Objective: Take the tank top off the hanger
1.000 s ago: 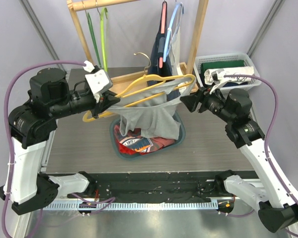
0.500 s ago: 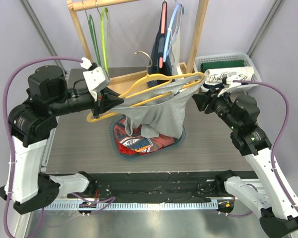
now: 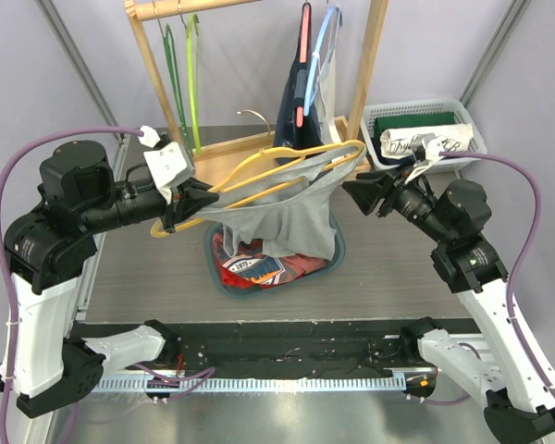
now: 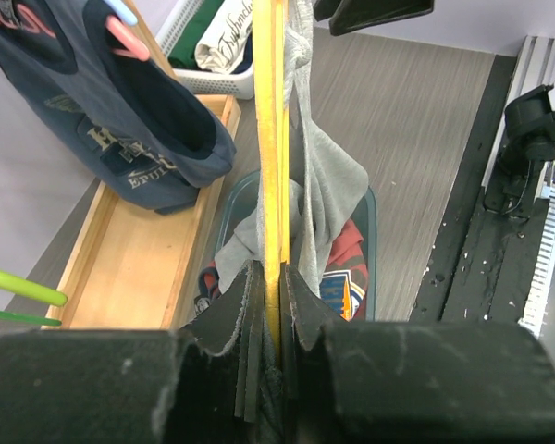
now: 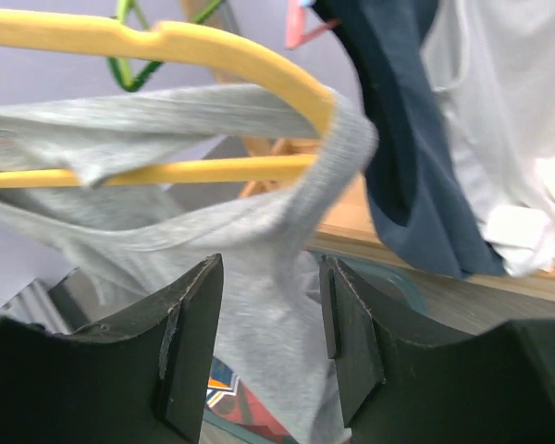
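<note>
A yellow hanger [image 3: 243, 166] is held level above the table, my left gripper [image 3: 196, 199] shut on its left end; the left wrist view shows the hanger [image 4: 270, 139] pinched between the fingers of that gripper [image 4: 273, 277]. A grey tank top [image 3: 291, 222] hangs from it in loose folds, one strap [image 5: 347, 139] looped over the hanger's right tip [image 5: 166, 42]. My right gripper [image 3: 351, 191] stands open just right of that tip. In its wrist view the gripper [image 5: 270, 268] has grey cloth [image 5: 259, 240] beyond its jaws, nothing clamped.
A teal bin [image 3: 338, 262] of clothes sits under the tank top. Behind stands a wooden rack [image 3: 148, 55] with green hangers [image 3: 191, 74], a navy garment [image 3: 296, 111] and a white one. A white basket [image 3: 425, 125] of folded clothes is at the back right.
My left gripper has held the hanger and tank top roughly in place. The right gripper backed away to the right, then came back toward the hanger's tip, its jaws narrowing.
</note>
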Tool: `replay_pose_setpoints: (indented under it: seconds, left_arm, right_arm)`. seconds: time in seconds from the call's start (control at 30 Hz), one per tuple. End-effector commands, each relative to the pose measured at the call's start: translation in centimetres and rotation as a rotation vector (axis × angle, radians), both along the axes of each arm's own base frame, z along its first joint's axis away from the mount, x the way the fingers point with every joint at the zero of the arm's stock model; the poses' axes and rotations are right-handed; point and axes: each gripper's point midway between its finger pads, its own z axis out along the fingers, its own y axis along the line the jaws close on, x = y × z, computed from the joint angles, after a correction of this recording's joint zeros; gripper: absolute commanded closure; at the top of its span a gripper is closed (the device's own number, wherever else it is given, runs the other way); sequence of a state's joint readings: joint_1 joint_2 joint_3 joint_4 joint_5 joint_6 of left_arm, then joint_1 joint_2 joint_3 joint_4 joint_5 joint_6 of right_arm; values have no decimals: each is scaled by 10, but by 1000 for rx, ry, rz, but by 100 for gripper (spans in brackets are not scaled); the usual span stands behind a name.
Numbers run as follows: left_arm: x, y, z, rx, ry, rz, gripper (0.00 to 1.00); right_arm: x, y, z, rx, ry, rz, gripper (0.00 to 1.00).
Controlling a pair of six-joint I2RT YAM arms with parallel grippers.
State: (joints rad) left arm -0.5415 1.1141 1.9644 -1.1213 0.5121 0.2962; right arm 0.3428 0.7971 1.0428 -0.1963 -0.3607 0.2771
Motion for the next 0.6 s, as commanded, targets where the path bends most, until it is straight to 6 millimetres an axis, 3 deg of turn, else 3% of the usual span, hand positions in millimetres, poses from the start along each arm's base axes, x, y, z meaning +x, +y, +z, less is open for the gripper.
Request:
replay_pose_setpoints:
  seconds: [0.0,0.17,0.27,0.43,0.47,0.57]
  left_arm:
    - [4,5,11,-12,-74,23,90]
    - [3,5,10,-12,-74,20,90]
    - [0,4,14,-21,-76,10,90]
    - [-2,6,17,-31,-77,11,90]
    - [-3,6,17,-31,-78,10,90]
    - [-4,7,17,-32,-79,9,89]
  right_arm:
    - [-18,21,29,68,-82,167,46]
    - [-6,21,27,79,-62,136,47]
    - [10,21,18,79,-25,98,56]
    - [23,18,9,72,9,50,75]
    - [24,17,8,71,10,46,84]
    - [26,9,12,78,-2,7,99]
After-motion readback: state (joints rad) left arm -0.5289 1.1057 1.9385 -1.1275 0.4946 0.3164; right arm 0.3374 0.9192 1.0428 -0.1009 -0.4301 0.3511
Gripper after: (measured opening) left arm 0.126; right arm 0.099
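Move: My left hand still grips the yellow hanger near its left end. The tank top's strap edge at the other end lies about 25 cm to its right and 5 cm farther out. From my half-open right hand, that edge is roughly 3 cm ahead and 3 cm left, about level. The hanger's right tip is some 4 cm ahead, 1 cm left and 4 cm above; the navy top hangs about 17 cm ahead and 8 cm left. The tub sits well below, some 14 cm left and 5 cm back. I swing my right hand about 2 cm left, easing back and up a little, then push it about 3 cm forward and 2 cm down to the grey strap edge just below the hanger's right tip. As it goes in I close the half-open fingers almost shut, pinching the cloth at their tips. My left hand keeps its hold on the hanger, sinking barely a centimetre. ##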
